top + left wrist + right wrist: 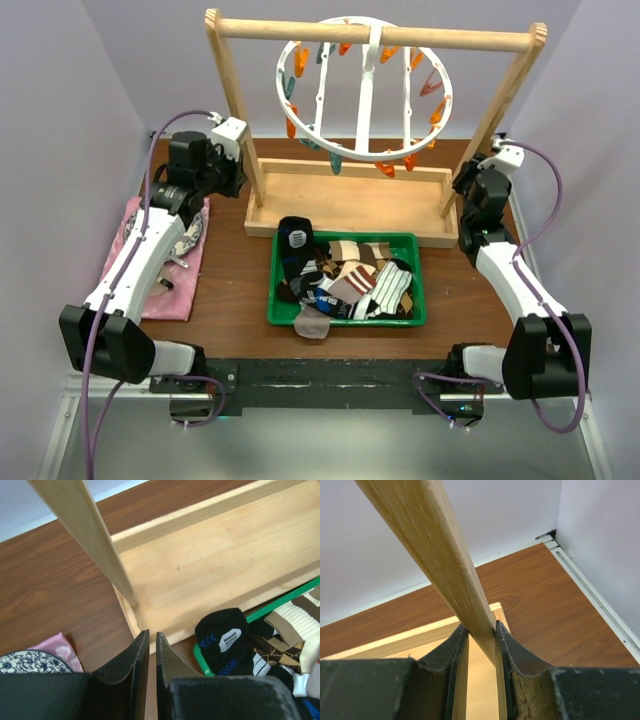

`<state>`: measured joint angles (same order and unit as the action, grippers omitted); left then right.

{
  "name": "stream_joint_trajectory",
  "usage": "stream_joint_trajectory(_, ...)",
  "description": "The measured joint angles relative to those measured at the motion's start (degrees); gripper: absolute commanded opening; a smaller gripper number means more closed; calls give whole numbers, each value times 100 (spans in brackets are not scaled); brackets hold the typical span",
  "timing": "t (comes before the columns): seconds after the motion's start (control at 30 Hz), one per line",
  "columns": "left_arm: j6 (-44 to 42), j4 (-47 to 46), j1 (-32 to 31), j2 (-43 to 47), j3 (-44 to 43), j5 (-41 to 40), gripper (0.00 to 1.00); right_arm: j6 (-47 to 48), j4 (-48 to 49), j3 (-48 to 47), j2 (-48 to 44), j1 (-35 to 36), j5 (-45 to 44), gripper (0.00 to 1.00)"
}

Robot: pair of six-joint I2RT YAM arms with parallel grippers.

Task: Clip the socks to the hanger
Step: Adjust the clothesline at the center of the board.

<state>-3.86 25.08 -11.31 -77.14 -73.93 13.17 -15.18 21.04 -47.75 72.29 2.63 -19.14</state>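
The hanger (365,105), a white ring with orange and teal pegs, hangs from the wooden frame's round bar (375,35). The socks (350,280) lie heaped in a green tray (345,322). A black sock with blue marks (225,640) hangs over the tray's back left corner. My left gripper (152,635) is beside the frame's left post (90,535), near the base; its jaws are almost together with nothing between them. My right gripper (480,627) is shut on the frame's right post (435,545), which passes between both fingers.
The frame's flat wooden base (350,200) lies behind the tray. A pink cloth (150,260) with a blue-and-white patterned piece (30,661) on it lies at the left under my left arm. White walls close in the back and both sides.
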Motion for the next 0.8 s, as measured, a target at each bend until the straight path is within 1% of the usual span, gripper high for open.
stream_joint_trajectory(0.1,20,94,-2,26,50,17,13,-42,-2,199,-229,46,-94,12)
stream_joint_trajectory(0.2,28,142,-2,101,57,42,13,-66,-15,256,-302,72,-142,16)
stream_joint_trajectory(0.23,35,144,-2,138,57,55,15,-68,-4,249,-286,74,-149,20)
stream_joint_trajectory(0.27,44,144,-2,181,57,61,22,-70,-17,227,-264,74,-151,21)
stream_joint_trajectory(0.3,50,138,-2,227,57,66,44,-72,-59,179,-243,76,-157,24)
stream_joint_trajectory(0.33,90,122,-2,284,57,72,56,-83,-98,125,-199,76,-177,29)
stream_joint_trajectory(0.37,101,103,-2,330,55,76,66,-90,-140,68,-151,79,-195,40)
stream_joint_trajectory(0.4,109,74,-2,367,55,74,76,-107,-195,-4,-105,79,-212,45)
stream_joint_trajectory(0.43,160,50,-2,391,39,61,79,-168,-245,-63,-63,79,-225,48)
stream_joint_trajectory(0.47,179,2,-2,398,13,42,85,-258,-358,-151,2,79,-201,52)
stream_joint_trajectory(0.57,260,-214,0,330,-81,-90,89,-398,-638,-293,219,105,-181,56)
stream_joint_trajectory(0.8,387,-1097,70,-236,-424,-186,87,-452,-944,-439,264,111,-175,56)
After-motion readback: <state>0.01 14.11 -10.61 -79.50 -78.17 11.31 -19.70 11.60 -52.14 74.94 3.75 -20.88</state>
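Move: The clothesline's left post stands about 4 cm ahead of the empty left hand and 2 cm to its right, while its right post is already between the right hand's pads. From the left hand, the wooden tray's middle lies roughly 3 cm ahead and 23 cm right, and the green bin's about 17 cm back and 22 cm right, both some 22 cm below; the plate is about 8 cm back, 18 cm left and 24 cm lower. The clothesline's right post gets a last tug of about 1 cm back from the right hand, which then eases forward, opens around the post and sinks some 2 cm. Meanwhile the left hand, shut and off the left post, draws slightly back, then opens wide as it rises, ending about 6 cm higher and 4 cm farther forward beside that post, fingers tipping up some 10 degrees. ##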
